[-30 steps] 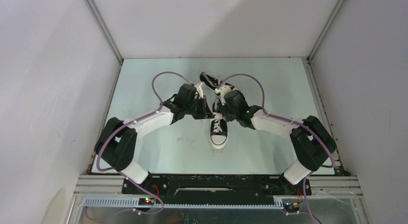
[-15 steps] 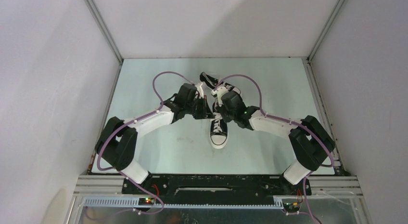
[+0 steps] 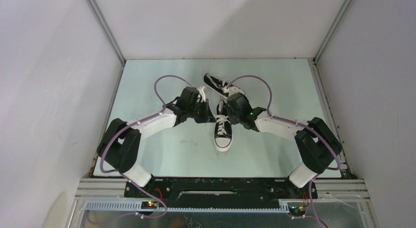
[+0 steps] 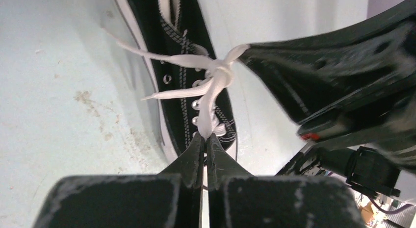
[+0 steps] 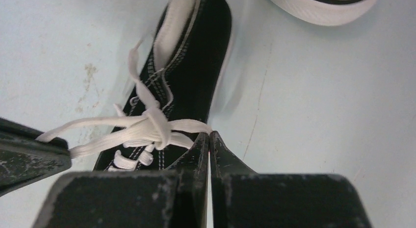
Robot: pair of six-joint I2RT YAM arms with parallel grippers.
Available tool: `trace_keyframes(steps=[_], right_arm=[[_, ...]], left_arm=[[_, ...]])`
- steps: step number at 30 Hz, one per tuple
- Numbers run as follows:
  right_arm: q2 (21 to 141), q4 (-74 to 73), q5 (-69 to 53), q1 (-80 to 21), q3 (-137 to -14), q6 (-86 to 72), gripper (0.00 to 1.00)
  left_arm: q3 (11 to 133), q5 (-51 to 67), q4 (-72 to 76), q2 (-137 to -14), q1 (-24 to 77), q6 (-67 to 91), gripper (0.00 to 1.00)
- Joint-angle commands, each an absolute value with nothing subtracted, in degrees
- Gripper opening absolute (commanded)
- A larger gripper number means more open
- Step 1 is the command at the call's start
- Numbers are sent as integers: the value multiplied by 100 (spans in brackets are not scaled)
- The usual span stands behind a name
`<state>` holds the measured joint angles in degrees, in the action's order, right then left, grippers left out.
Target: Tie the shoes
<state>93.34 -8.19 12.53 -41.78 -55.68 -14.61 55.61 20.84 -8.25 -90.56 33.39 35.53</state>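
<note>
A small black sneaker [image 3: 223, 133] with white laces and white toe cap lies mid-table, toe toward me. It also shows in the left wrist view [image 4: 189, 66] and the right wrist view [image 5: 194, 66]. A second sneaker [image 3: 216, 84] stands upright behind it. My left gripper [image 3: 211, 114] is shut on a white lace loop [image 4: 208, 110]. My right gripper [image 3: 226, 112] is shut on the other lace loop [image 5: 194, 125]. Both loops run taut to a knot [image 5: 159, 127] over the near shoe's eyelets. Two loose lace ends stick out from the knot.
The pale green table [image 3: 274, 90] is walled by white panels at left, right and back. Purple cables loop over both arms. A brown stain [image 4: 83, 96] marks the table beside the shoe. The second shoe's white sole [image 5: 319, 5] lies just beyond the near one.
The right gripper has closed on its lace loop, with the lace loops taut at the knot. The far shoe shows more fully now.
</note>
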Motion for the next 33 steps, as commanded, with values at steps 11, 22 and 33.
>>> trace_keyframes(steps=[11,22,33], right_arm=[[9572,-1043,877,-3570,-5509,-2248,0],[9952,-1229,887,-3110,-5511,-2587,0],[10210,-1517,1601,-3145,-5679,-2977,0]], left_arm=[[4934,2122,-370,-9425,3287,3526,0],[4861,1453,-471,-9973,3287,3480,0],[5182,62,-1304,-10316,3284,3660,0]])
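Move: My shut left fingers already hold one lace loop and my right the other. The knot over the shoe lies about 3 cm right of my left hand, 1 cm ahead and 4 cm below. From my right hand the knot is some 3 cm left, 1 cm back and barely lower. The toe cap is about 8 cm back and 2 cm left of my right hand; the other shoe's middle is 17 cm ahead and 1 cm left. I pull the two loops apart and down on either side of the shoe. My left hand sinks about 9 cm and drifts 2 to 3 cm left, first easing back, then coming forward again. My right hand drops nearly 6 cm while going 5 cm right, its fingers tipping down and swinging clockwise, some 20 degrees in all. Both keep their pinch on the laces. ##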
